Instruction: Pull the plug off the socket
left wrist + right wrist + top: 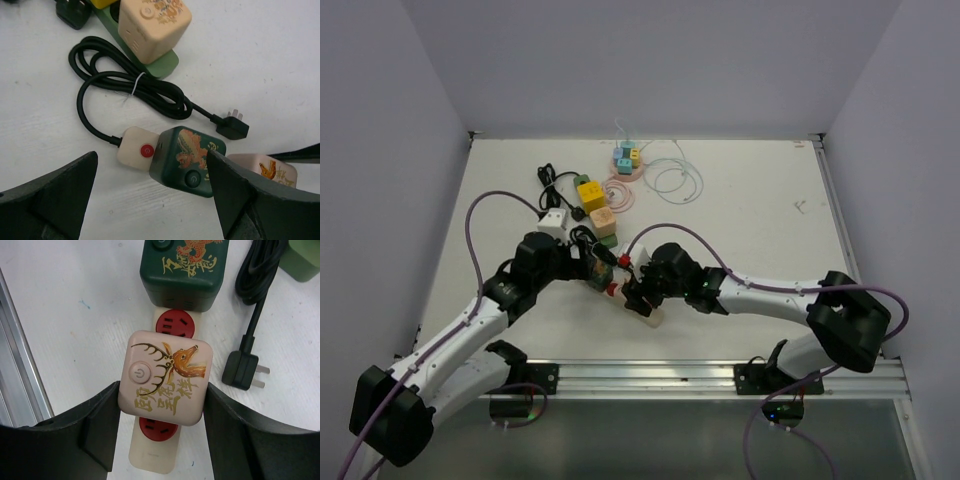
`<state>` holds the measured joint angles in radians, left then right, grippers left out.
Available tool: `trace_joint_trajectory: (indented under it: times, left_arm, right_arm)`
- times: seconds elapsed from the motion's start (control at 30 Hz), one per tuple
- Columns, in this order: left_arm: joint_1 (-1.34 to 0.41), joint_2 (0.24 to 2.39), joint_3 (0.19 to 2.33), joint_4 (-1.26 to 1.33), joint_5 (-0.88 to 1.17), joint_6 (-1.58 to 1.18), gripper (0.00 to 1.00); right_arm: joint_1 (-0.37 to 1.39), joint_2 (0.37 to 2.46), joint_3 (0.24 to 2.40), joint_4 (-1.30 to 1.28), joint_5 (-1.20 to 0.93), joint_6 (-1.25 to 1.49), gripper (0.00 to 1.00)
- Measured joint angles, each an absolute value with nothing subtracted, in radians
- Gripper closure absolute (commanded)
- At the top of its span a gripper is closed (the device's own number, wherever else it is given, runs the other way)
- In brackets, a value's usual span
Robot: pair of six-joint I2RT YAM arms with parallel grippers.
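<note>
A cream socket strip [152, 450] with red outlets [174, 322] lies on the white table. Two cube plugs sit on it. One is pink with a deer picture [167, 377], the other dark green with a dragon [182, 270]. My right gripper [161, 409] is shut on the pink plug, one finger pressed against each side. My left gripper [145, 200] stands open over the strip's switch end [140, 148], and its right finger [235, 195] is close beside the green cube [187, 160]. In the top view both grippers meet over the strip [650, 318].
A loose black plug [243, 370] and its coiled cable [130, 90] lie beside the strip. A green strip carrying yellow and cream cubes [595, 205] and a pink strip with blue cubes [626, 158] sit farther back. A metal rail [720, 375] borders the near edge.
</note>
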<state>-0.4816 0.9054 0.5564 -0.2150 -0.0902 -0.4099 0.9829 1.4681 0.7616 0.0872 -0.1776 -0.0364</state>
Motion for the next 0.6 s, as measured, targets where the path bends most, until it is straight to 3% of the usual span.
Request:
trace_joint_trajectory:
  times: [0.4,0.6]
  left_arm:
    - [-0.668,0.848,0.405,-0.004,-0.104,-0.382,0.05]
    - [-0.701,0.965,0.402,0.068,-0.144,-0.356,0.07]
  right_arm:
    - [0.95,1.431,0.715,0.104,-0.225,-0.046,0.7]
    - [0.949,1.431,0.715,0.104,-0.227,-0.046,0.7]
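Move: The dark green plug on the white strip stands about 5 cm to the left hand's right, 1 cm back and 6 cm below. The pink plug, still held by the right hand, lies some 11 cm right and 6 cm back; the strip's black plug 10 cm right, 2 cm ahead; the beige plug about 10 cm ahead, 5 cm right. From the right hand, the green plug is roughly 6 cm left, 5 cm ahead, about level. Left hand, open, sweeps right about 5 cm, sinking and easing back towards the green plug; right keeps gripping pink. ##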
